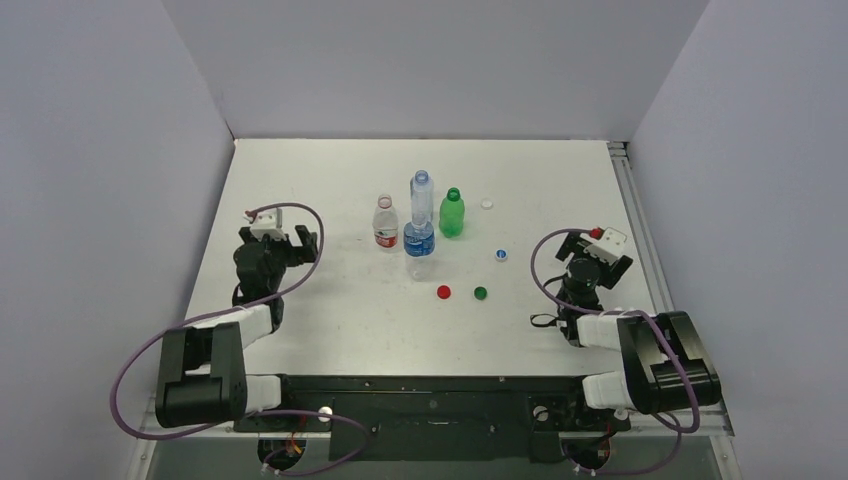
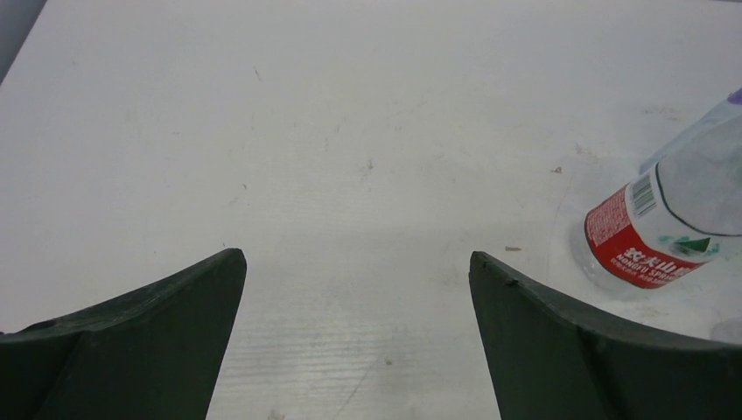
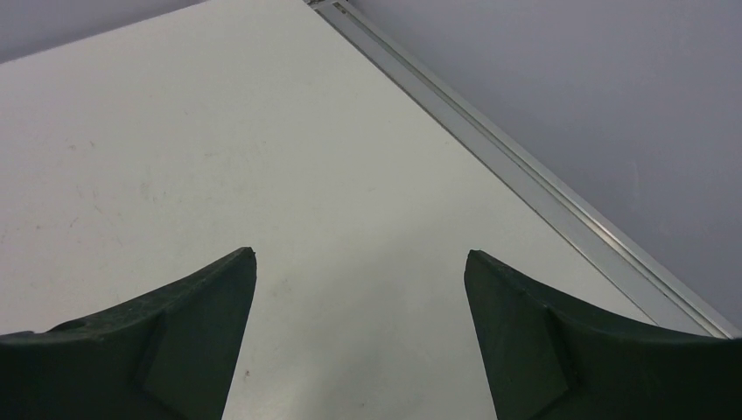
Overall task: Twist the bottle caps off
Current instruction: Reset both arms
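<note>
Four bottles stand upright mid-table with open necks. They are a clear one with a red-white label (image 1: 386, 224), a clear ribbed one (image 1: 422, 194), a clear one with a blue label (image 1: 419, 244) and a green one (image 1: 452, 214). Four caps lie loose on the table: red (image 1: 444, 292), green (image 1: 480, 293), whitish-blue (image 1: 501, 255) and white (image 1: 487, 204). My left gripper (image 1: 303, 241) is open and empty, left of the bottles. The red-label bottle (image 2: 665, 229) shows at its view's right edge. My right gripper (image 1: 598, 258) is open and empty, right of the caps.
A metal rail (image 3: 525, 166) runs along the table's right edge (image 1: 630, 215), just beyond my right gripper. Grey walls close in the table on the left, back and right. Purple cables loop beside both arms.
</note>
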Controlling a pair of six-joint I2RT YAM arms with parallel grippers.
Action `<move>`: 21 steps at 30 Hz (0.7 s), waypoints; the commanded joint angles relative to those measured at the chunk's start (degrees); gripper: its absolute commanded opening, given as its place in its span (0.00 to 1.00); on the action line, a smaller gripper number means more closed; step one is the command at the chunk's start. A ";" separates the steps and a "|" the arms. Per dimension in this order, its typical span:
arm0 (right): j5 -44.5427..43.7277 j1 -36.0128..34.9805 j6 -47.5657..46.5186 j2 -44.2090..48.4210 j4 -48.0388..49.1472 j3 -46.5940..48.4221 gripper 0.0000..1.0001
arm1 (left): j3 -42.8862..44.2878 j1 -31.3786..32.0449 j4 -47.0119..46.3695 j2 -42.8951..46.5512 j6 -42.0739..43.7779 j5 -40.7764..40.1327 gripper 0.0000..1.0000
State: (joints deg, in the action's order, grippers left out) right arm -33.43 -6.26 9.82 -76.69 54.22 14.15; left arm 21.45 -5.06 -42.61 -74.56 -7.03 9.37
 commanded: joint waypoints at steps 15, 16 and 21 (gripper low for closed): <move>1.70 1.96 0.46 -1.56 7.22 -0.70 0.85 | -7.58 4.20 -21.88 -9.52 4.04 -4.62 0.97; 1.66 1.96 0.44 -1.56 7.24 -0.70 0.85 | -7.57 4.19 -22.02 -9.60 4.04 -4.64 0.97; 1.71 1.97 0.46 -1.59 7.26 -0.71 0.85 | -7.46 4.26 -21.81 -9.69 3.95 -4.64 0.97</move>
State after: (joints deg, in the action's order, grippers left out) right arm -32.53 -4.16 9.50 -79.24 58.24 12.64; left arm 12.32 -0.89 -60.34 -84.88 -3.70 5.39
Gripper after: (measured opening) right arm 0.849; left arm 0.968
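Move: No hand goes for a thing here; both are settling near their rest places. From the left hand, the red-label bottle stands about 26 cm right and 5 cm ahead, its middle some 2 cm lower; the blue-label bottle lies roughly 36 cm right and 4 cm back, the green bottle 45 cm right and 7 cm ahead, both about level. The blue cap is some 26 cm left and 3 cm ahead of the right hand, 10 cm below. Touching nothing, the empty left hand sinks quickly by about 7 cm in the open space left of the bottles, drawing back some 2.5 cm, then comes up about 1.5 cm, edges right and settles, fingers still wide open. The right hand merely dips and shifts right by about a centimetre, then stays, also open. ##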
